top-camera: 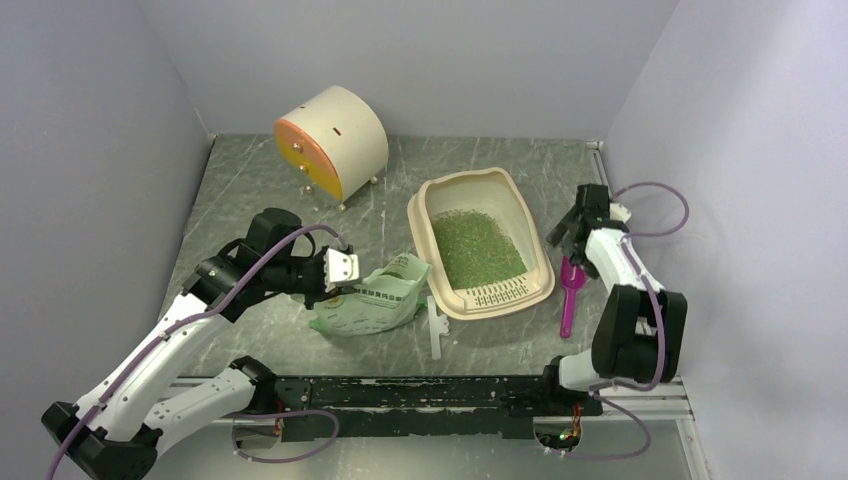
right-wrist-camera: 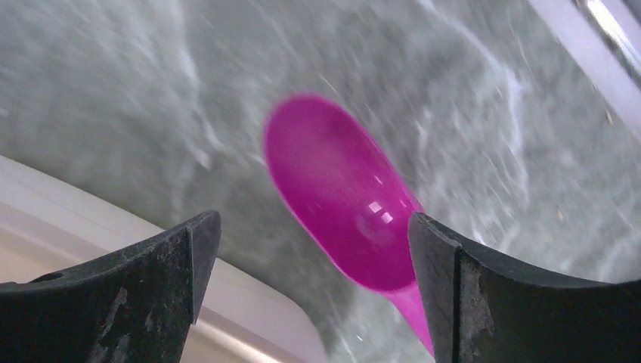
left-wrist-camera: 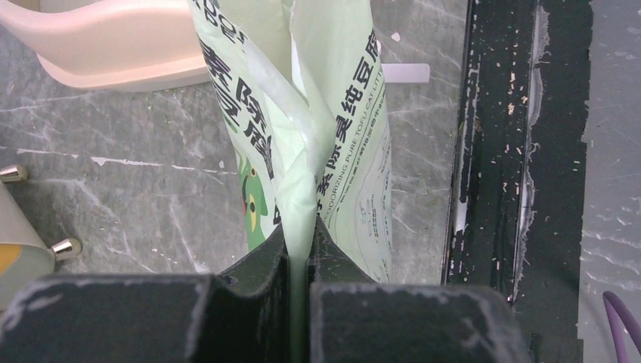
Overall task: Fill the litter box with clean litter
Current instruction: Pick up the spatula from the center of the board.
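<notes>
The beige litter box stands right of the table's middle, its grille ledge towards the near edge. A bed of green litter covers its floor. A light-green printed bag lies on its side left of the box. My left gripper is shut on a fold of that bag, pinched flat between the jaws. My right gripper hovers open just right of the box. Below it the magenta scoop lies on the table, untouched, with the box's rim at the lower left.
A cream half-cylinder cabinet with an orange face stands at the back left. The scoop lies right of the box. A white strip lies in front of the box. A black rail runs along the near edge.
</notes>
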You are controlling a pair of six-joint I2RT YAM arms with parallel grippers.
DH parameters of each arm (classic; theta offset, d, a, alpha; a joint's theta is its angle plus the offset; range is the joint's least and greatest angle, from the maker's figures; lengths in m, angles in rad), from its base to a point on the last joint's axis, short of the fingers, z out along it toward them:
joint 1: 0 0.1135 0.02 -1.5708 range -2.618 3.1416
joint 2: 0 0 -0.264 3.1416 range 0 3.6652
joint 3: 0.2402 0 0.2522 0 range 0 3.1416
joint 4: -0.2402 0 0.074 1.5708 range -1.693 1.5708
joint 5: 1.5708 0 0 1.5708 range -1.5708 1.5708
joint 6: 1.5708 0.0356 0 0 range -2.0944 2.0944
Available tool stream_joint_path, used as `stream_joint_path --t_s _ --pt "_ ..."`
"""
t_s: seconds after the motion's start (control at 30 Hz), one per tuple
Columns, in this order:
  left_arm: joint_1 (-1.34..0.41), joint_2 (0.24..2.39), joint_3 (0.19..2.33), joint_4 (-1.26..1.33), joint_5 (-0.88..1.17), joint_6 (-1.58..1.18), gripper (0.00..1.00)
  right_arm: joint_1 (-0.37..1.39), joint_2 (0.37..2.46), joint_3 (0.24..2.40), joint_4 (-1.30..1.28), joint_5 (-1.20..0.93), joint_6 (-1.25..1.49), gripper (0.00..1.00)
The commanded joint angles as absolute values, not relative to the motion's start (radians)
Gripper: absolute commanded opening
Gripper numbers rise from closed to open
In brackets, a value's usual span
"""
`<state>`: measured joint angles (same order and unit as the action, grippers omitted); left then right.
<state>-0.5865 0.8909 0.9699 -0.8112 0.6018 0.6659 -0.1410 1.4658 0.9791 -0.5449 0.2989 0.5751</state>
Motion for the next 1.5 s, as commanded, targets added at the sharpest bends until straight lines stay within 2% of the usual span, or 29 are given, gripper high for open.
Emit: stream_joint_path --t_s 0.0,0.17,0.37,0.57,0.77,0.87,1.07,1.2,1.23,1.27,1.37,1.47 --pt "-0.592 0.860 0.973 -0.744 0.707 0.689 0.05 -0.143 1.285 0.842 -0.602 0.368 0.647 0.98" --pt "-0.592 0.857 0.975 -0.756 0.725 0.697 0.05 -0.143 1.193 0.693 -0.617 0.371 0.726 0.97" --pt "-0.592 0.864 0.965 -0.778 0.707 0.711 0.05 -0.143 1.232 0.654 -0.565 0.357 0.702 0.84" --pt "-0.592 0.874 0.965 -0.764 0.708 0.698 0.06 -0.143 1.295 0.660 -0.518 0.348 0.661 0.78" --pt "-0.592 0.883 0.975 -0.762 0.700 0.695 0.10 -0.143 1.371 0.634 -0.462 0.264 0.647 0.67" --pt "-0.592 0.891 0.981 -0.778 0.687 0.686 0.17 -0.143 1.371 0.635 -0.458 0.256 0.641 0.63" --pt "-0.592 0.886 0.973 -0.779 0.683 0.670 0.22 -0.143 1.350 0.651 -0.428 0.282 0.601 0.49" --pt "-0.592 0.874 0.978 -0.771 0.672 0.663 0.28 -0.143 1.328 0.677 -0.425 0.293 0.577 0.30" --pt "-0.592 0.872 0.979 -0.767 0.669 0.661 0.38 -0.143 1.316 0.680 -0.420 0.295 0.572 0.26" --pt "-0.592 0.869 0.977 -0.763 0.665 0.659 0.45 -0.143 1.304 0.683 -0.417 0.298 0.571 0.26" --pt "-0.592 0.866 0.981 -0.756 0.670 0.657 0.48 -0.143 1.262 0.702 -0.426 0.321 0.582 0.25" --pt "-0.592 0.869 0.986 -0.751 0.666 0.644 0.59 -0.143 1.223 0.729 -0.452 0.340 0.589 0.26"
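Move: The spatula's middle, at its neck, lies about 8 cm back of the right hand, 1 cm to its left and some 7 cm below. From that hand the litter box is centred about 23 cm left, 4 cm ahead and 3 cm lower; the white clip is 34 cm left, 18 cm back and 8 cm down. From the left hand, the litter bag's middle is about 6 cm right, 1 cm ahead and 13 cm down, the spatula some 60 cm right, 8 cm ahead and 20 cm down. The spatula's neck is what the open right hand goes for: the hand draws back nearly 9 cm, then sinks to about 7 cm below its start, the fingers closing on the way, pinches the neck, then lifts some 3 cm, edging forward. The left hand stays almost in place over the litter bag and opens its fingers about halfway, slackening its pinch on the bag's rim. ##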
